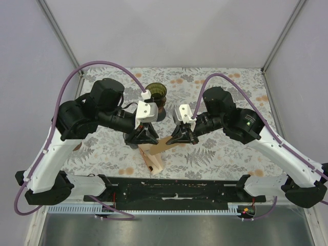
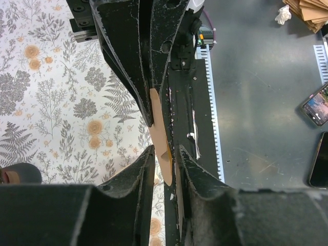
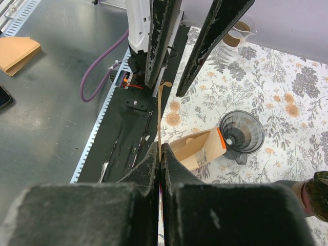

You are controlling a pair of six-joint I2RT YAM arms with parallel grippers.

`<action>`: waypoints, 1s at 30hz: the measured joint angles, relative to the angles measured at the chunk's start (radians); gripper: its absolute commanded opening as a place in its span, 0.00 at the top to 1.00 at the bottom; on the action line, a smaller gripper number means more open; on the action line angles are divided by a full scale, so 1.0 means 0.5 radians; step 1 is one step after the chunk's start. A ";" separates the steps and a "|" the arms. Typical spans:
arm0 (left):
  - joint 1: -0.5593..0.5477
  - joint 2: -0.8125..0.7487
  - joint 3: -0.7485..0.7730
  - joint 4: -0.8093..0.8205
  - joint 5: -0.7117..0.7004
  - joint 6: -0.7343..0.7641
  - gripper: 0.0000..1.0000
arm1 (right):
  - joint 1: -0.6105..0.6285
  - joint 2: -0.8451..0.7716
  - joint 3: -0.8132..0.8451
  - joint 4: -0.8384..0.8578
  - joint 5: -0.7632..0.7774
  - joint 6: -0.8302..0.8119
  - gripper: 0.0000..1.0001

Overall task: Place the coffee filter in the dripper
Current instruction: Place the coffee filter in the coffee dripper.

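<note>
The brown paper coffee filter [image 3: 159, 110] shows edge-on, pinched at its lower edge by my right gripper [image 3: 161, 149], which is shut on it. In the top view the filter [image 1: 168, 143] hangs between the two grippers. My left gripper [image 2: 165, 154] stands open, its jaws on either side of the filter [image 2: 160, 136] with a gap showing. The dark, see-through cone dripper [image 3: 241, 132] stands upright and empty on the floral cloth. From above, the dripper [image 1: 156, 94] is beneath the left gripper [image 1: 141, 136], mostly hidden by it.
An open tan filter pack [image 1: 152, 158] lies on the cloth below the grippers, near the black base rail [image 1: 169, 188]. A glass beaker [image 3: 239, 33] stands further back. A dark bottle [image 3: 313, 190] is at the right edge. Phones [image 2: 315, 105] and spare filters [image 3: 18, 52] lie on the grey bench.
</note>
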 measured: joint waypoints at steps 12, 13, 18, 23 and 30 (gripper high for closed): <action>0.000 0.004 0.012 -0.039 -0.001 0.027 0.98 | 0.000 0.000 0.000 -0.016 0.014 0.000 1.00; 0.000 0.004 0.012 -0.041 0.002 0.029 0.98 | 0.000 0.000 0.000 -0.017 0.016 0.000 1.00; 0.000 0.004 0.012 -0.047 0.002 0.036 0.98 | 0.000 0.000 0.000 -0.021 0.022 0.001 1.00; 0.000 0.004 0.012 -0.043 -0.061 0.035 0.98 | 0.000 0.000 0.000 -0.028 0.023 0.001 1.00; 0.000 0.004 0.011 -0.035 -0.145 0.035 0.98 | 0.009 0.000 0.000 -0.028 0.030 0.001 1.00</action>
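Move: My right hand holds the coffee filter upright; its middle lies about 2 cm left of that hand, 1 cm back and 2 cm below. My left hand, half open at the filter's free edge, has that middle some 3 cm to its right, 2 cm back and 2 cm below. From the left hand, the dripper on its carafe stands straight ahead, about 32 cm out and 20 cm lower; the filter box lies roughly 10 cm ahead, 2 cm left and 36 cm below. I shut my left fingers on the free edge of the coffee filter and pinch it while that hand stays almost in place. Then I ease it forward about 1 cm, sinking slightly, drawing the pinched paper along with it. My right hand keeps its grip and stays still. ##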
